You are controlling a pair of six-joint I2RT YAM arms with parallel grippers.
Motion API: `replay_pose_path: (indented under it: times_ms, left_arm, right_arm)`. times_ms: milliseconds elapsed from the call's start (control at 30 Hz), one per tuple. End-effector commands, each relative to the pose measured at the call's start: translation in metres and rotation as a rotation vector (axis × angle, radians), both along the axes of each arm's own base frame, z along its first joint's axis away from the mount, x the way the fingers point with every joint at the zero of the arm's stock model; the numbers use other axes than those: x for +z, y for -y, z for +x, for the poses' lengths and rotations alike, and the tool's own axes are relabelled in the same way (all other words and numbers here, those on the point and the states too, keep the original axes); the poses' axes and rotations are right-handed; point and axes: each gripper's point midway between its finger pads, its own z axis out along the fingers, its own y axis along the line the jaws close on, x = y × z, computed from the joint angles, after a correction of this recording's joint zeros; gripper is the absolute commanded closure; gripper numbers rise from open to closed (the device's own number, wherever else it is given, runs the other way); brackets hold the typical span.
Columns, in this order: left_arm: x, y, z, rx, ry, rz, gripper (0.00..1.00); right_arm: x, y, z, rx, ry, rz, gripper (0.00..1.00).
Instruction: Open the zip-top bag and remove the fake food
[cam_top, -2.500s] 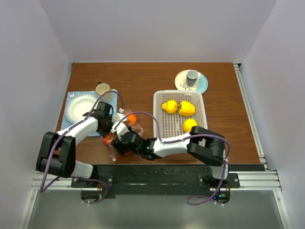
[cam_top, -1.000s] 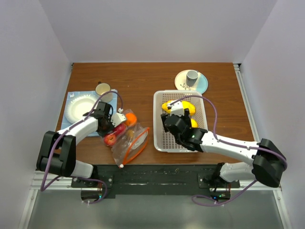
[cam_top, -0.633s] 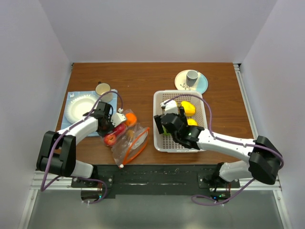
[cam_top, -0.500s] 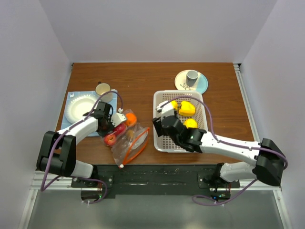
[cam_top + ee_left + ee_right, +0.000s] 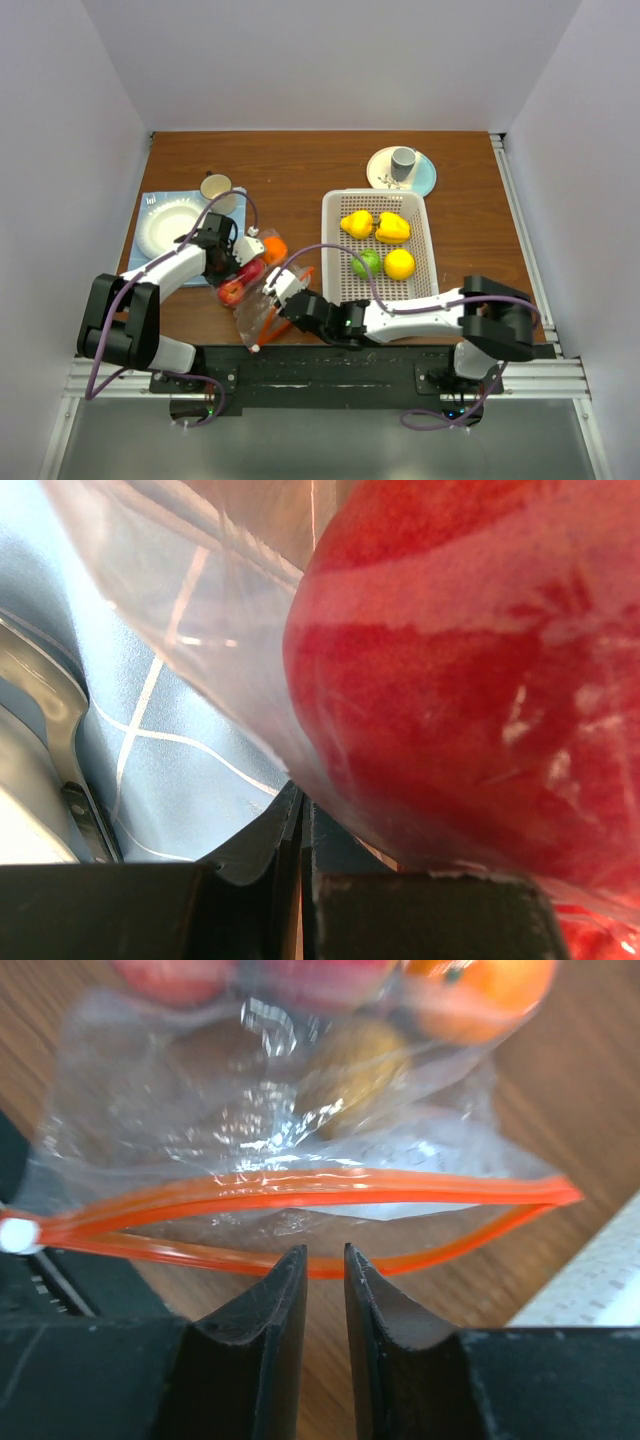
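The clear zip-top bag (image 5: 262, 303) lies on the table left of centre, its orange zip strip (image 5: 330, 1182) parted into an open mouth. Inside it are pieces of fake food: a red fruit (image 5: 233, 291), an orange (image 5: 273, 247) and a brownish piece (image 5: 355, 1070). My left gripper (image 5: 232, 252) is shut on the bag's far end, with a red fruit (image 5: 470, 680) pressed against the film just above my left gripper (image 5: 300, 795). At the near lip of the mouth, my right gripper (image 5: 275, 290) holds nothing. A narrow gap shows between the jaws of the right gripper (image 5: 325, 1250).
The white basket (image 5: 328, 240) to the right holds two yellow peppers (image 5: 356, 223), a green fruit (image 5: 366, 263) and a yellow lemon (image 5: 399, 264). A white plate on a blue cloth (image 5: 165, 228) and a tan cup (image 5: 216, 187) sit at left. A grey cup (image 5: 403, 160) stands at the back.
My right arm swung left from the basket to the bag's mouth, leaving a green fruit in the basket, and its jaws narrowed. The left arm and the bag stayed still.
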Motion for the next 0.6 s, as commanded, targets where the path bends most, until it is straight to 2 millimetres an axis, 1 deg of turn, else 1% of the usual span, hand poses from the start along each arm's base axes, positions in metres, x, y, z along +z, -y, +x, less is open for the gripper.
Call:
replay_pose_path:
  times_ms: [0, 33, 133, 200, 233, 300, 367, 400, 467, 500, 567]
  left_arm:
    - [-0.016, -0.001, -0.017, 0.0, -0.069, -0.002, 0.94]
    - [-0.015, -0.001, -0.016, -0.001, -0.068, -0.002, 0.94]
    - [-0.015, -0.002, -0.017, 0.0, -0.07, 0.002, 0.94]
    - [-0.015, -0.002, -0.017, -0.002, -0.07, 0.002, 0.94]
    - [-0.015, -0.002, -0.017, -0.003, -0.07, 0.004, 0.94]
    - [-0.014, -0.002, -0.017, -0.006, -0.07, 0.005, 0.94]
    - [-0.014, -0.003, -0.017, -0.006, -0.07, 0.01, 0.94]
    - [-0.014, -0.003, -0.017, -0.006, -0.072, 0.009, 0.94]
    - [-0.014, -0.003, -0.018, -0.007, -0.073, 0.011, 0.94]
    - [-0.014, -0.004, -0.018, -0.01, -0.075, 0.012, 0.94]
    - [-0.014, -0.004, -0.019, -0.01, -0.076, 0.014, 0.94]
  right_arm:
    - [0.007, -0.035, 0.004, 0.019, 0.007, 0.087, 0.76]
    - [0.001, -0.04, 0.004, 0.025, 0.005, 0.078, 0.76]
    - [-0.006, -0.05, 0.007, 0.025, 0.007, 0.079, 0.76]
    - [-0.007, -0.054, 0.011, 0.013, 0.022, 0.092, 0.75]
    - [-0.007, -0.057, 0.013, 0.007, 0.028, 0.097, 0.68]
    - [-0.014, -0.059, 0.021, -0.026, 0.046, 0.097, 0.57]
    - [-0.014, -0.064, 0.028, -0.049, 0.076, 0.112, 0.43]
    - [-0.011, -0.064, 0.033, -0.066, 0.099, 0.111, 0.29]
    - [-0.001, -0.069, 0.04, -0.087, 0.119, 0.137, 0.16]
    - [0.004, -0.069, 0.046, -0.101, 0.137, 0.14, 0.09]
    - [0.013, -0.071, 0.055, -0.114, 0.159, 0.161, 0.07]
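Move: The brown fruit still in the bag lies about 5 cm ahead of my right hand, 3 cm to its left and 6 cm below. The open orange-edged bag mouth is almost straight under the hand, some 6 cm down. Beyond, the orange is about 12 cm ahead and 3 cm left, the nearer red fruit 8 cm ahead and 7 cm left. For my left hand, the brown fruit is roughly 13 cm to the right, level with it. I drop my right hand about 4 cm towards the bag mouth, then slide it left some 5 cm in all and a little forward, fingertips entering between the orange lips towards the brown fruit. My fingers spread from nearly shut to almost fully open as they go. My left hand stays put with closed fingers at the bag's far edge. ##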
